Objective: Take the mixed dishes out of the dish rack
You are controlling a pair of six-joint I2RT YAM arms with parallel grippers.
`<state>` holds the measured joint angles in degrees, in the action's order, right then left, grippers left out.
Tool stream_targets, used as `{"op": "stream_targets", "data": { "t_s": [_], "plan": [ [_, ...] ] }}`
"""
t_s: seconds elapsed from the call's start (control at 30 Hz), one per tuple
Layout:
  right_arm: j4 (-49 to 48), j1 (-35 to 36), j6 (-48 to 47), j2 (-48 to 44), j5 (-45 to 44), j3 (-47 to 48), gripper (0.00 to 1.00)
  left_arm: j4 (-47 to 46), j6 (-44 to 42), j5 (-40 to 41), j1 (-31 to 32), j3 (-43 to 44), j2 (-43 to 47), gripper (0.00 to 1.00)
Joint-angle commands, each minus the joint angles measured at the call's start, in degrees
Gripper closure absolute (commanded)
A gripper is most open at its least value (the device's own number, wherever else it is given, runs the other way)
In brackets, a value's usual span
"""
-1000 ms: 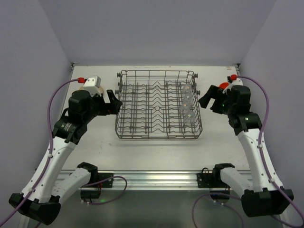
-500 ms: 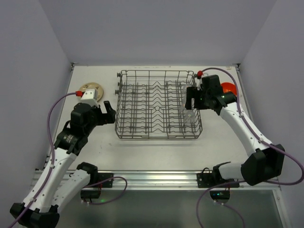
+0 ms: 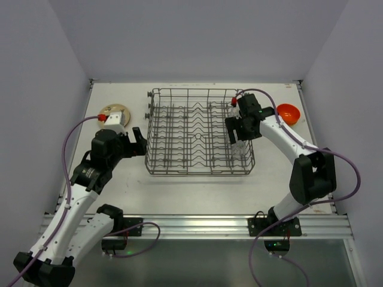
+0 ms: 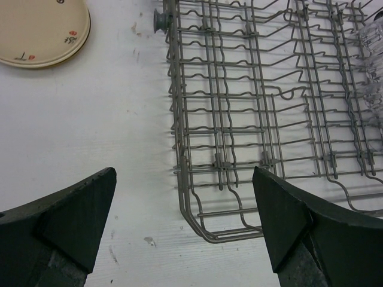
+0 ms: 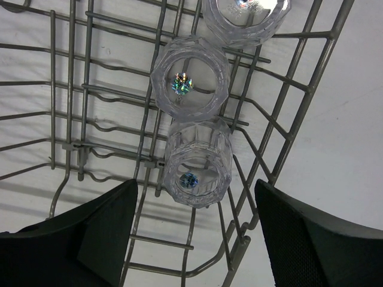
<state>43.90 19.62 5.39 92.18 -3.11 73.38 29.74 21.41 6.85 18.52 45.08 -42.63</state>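
Note:
The grey wire dish rack point(image 3: 188, 131) stands mid-table. A row of clear glasses point(image 3: 241, 149) stands mouth-down in its right column. My right gripper point(image 3: 237, 130) hovers open above that row. In the right wrist view its jaws point(image 5: 194, 197) straddle the nearest glass point(image 5: 197, 164) from above without touching it, and two more glasses point(image 5: 190, 84) lie beyond. My left gripper point(image 3: 139, 140) is open and empty just left of the rack, over the rack's near left corner point(image 4: 203, 227) in its wrist view. A beige plate point(image 3: 114, 110) and an orange bowl point(image 3: 288, 112) sit on the table.
The plate point(image 4: 42, 30) lies at the back left, partly behind my left wrist. The orange bowl rests at the back right near the table edge. Grey knobs point(image 3: 148, 106) stick out of the rack's left side. Purple cables trail from both arms.
My right arm swung left from beside the rack to above the glasses, uncovering the orange bowl, and its jaws narrowed slightly. My left arm drew back a little, exposing the plate.

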Motion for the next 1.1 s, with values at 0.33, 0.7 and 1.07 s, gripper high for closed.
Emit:
{"op": "stream_targets", "data": {
  "t_s": [0.33, 0.7, 1.07],
  "plan": [
    [-0.92, 1.21, 2.70, 5.11, -4.62, 1.76, 0.26, -3.02, -1.63, -1.93, 0.28, -0.87, -0.26, 0.00],
    [-2.06, 1.30, 3.93, 6.17, -4.53, 0.97, 0.32, -3.02, -1.72, -2.19, 0.28, -0.87, -0.35, 0.00],
    [-1.27, 1.30, 5.78, 6.17, -5.41, 1.23, 0.40, -2.75, -1.55, -1.23, 0.28, -0.87, 0.27, 0.00]
  ]
}}
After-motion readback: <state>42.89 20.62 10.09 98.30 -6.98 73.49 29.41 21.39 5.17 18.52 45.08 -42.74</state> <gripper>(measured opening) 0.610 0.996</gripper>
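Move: The nearest of the row of upright-rack glasses lies under the right hand, about 1 cm ahead, level left-right and some 6 cm below. The second glass is about 6 cm beyond it and 2 cm to its left, the third roughly 12 cm straight beyond it. The rack's right rail runs about 5 cm to its right, level with it. From the left hand that nearest glass lies about 8 cm ahead, 34 cm right and 16 cm below. Straight down over the nearest glass the right hand sinks about 3.5 cm in the first half, fingers steep and one to each side of the glass, then stays at that height. All along the fingers narrow from wide to a little over half open, drawing in close on the glass's sides; the wrist turns only some 5 degrees clockwise. Whether the pads touch yet can't be seen. ##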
